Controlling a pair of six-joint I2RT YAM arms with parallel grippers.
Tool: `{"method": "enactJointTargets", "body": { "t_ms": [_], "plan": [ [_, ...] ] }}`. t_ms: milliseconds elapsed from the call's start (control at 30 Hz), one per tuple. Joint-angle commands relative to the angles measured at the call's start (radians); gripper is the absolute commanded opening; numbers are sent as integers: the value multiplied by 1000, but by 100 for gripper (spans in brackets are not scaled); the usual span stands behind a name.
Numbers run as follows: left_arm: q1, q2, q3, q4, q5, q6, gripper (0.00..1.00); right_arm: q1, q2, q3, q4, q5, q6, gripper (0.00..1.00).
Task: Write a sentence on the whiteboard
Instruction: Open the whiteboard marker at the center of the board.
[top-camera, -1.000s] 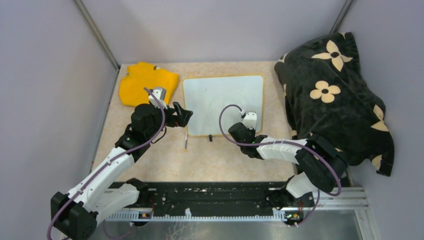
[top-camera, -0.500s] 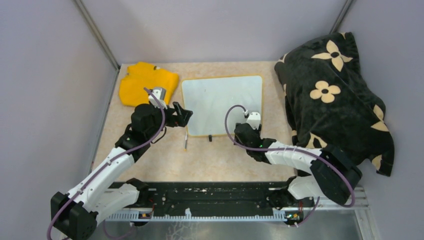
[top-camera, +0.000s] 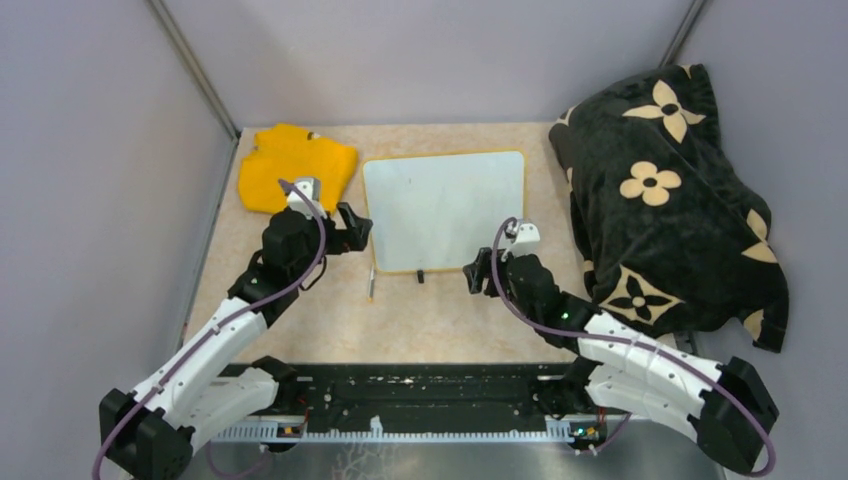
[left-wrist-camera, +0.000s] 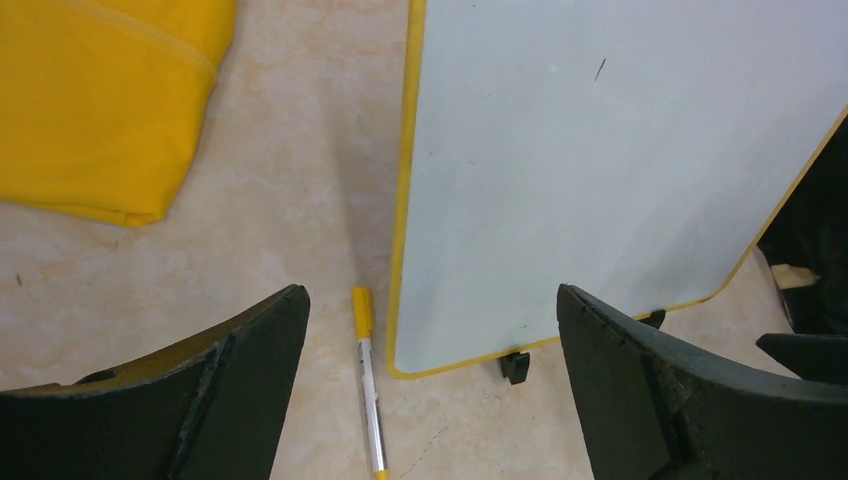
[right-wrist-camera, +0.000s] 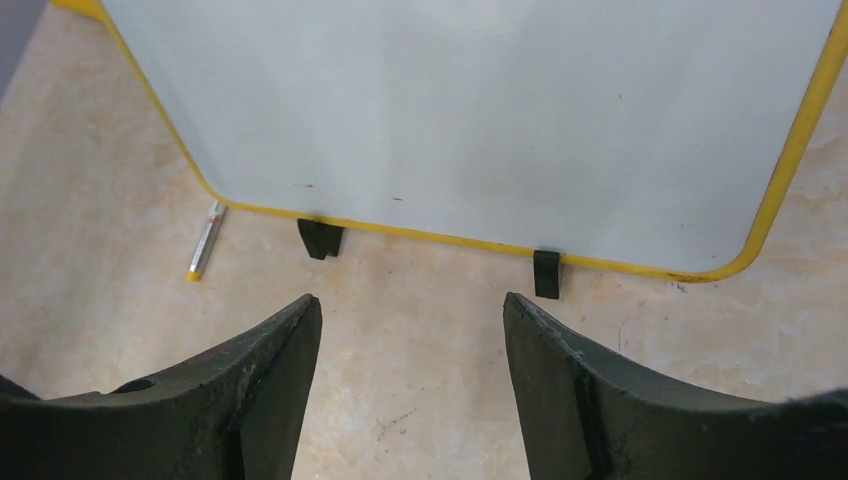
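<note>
The whiteboard (top-camera: 445, 208) lies flat mid-table, white with a thin yellow rim and two small black feet (right-wrist-camera: 545, 273) at its near edge. The sentence is not in view; the board's face (right-wrist-camera: 470, 110) shows only tiny dark specks. A silver pen with a yellow cap (top-camera: 372, 283) lies on the table off the board's near left corner, also seen in the left wrist view as the pen (left-wrist-camera: 367, 390). My left gripper (top-camera: 354, 226) hovers open over that corner and the pen. My right gripper (top-camera: 478, 268) hangs open just short of the board's near edge, nothing between its fingers (right-wrist-camera: 270, 380).
A folded yellow cloth (top-camera: 295, 165) lies at the back left, close to the board's left edge. A black blanket with cream flowers (top-camera: 665, 190) is heaped along the right side. Grey walls enclose the table on three sides.
My right gripper has opened and risen off the board's near right edge. The board shifted slightly left. My left gripper moved a little to the left.
</note>
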Motion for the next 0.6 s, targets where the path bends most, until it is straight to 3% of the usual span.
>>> {"method": "enactJointTargets", "body": {
  "t_ms": [0, 167, 267, 433, 567],
  "plan": [
    [-5, -21, -11, -114, -38, -65, 99, 10, -108, -33, 28, -11, 6, 66],
    [-5, 31, -10, -281, 118, -112, 99, 9, -226, -75, 66, 26, -7, 66],
    [-7, 39, -49, -291, 200, -131, 99, 9, -261, -72, 51, 32, -38, 66],
    [-11, 76, -78, -314, 208, -154, 98, 10, -279, -63, 2, 42, -55, 65],
    [-24, 153, -64, -362, 180, -158, 91, 9, -306, -63, -20, 42, -53, 65]
  ]
}}
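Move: The marker lies on the table about 21 cm below the open left hand, some 5 cm back and 2 cm to its left. The whiteboard's middle is about 14 cm ahead of the marker and 15 cm to its right; the near black clip is level with the marker and 10 cm to its right. From the right hand, the marker is about 21 cm left, level fore and aft, and 12 cm below. Open left hand sinks 12 cm and back 6 towards the marker, tipping down 30 degrees; right rises 3. ##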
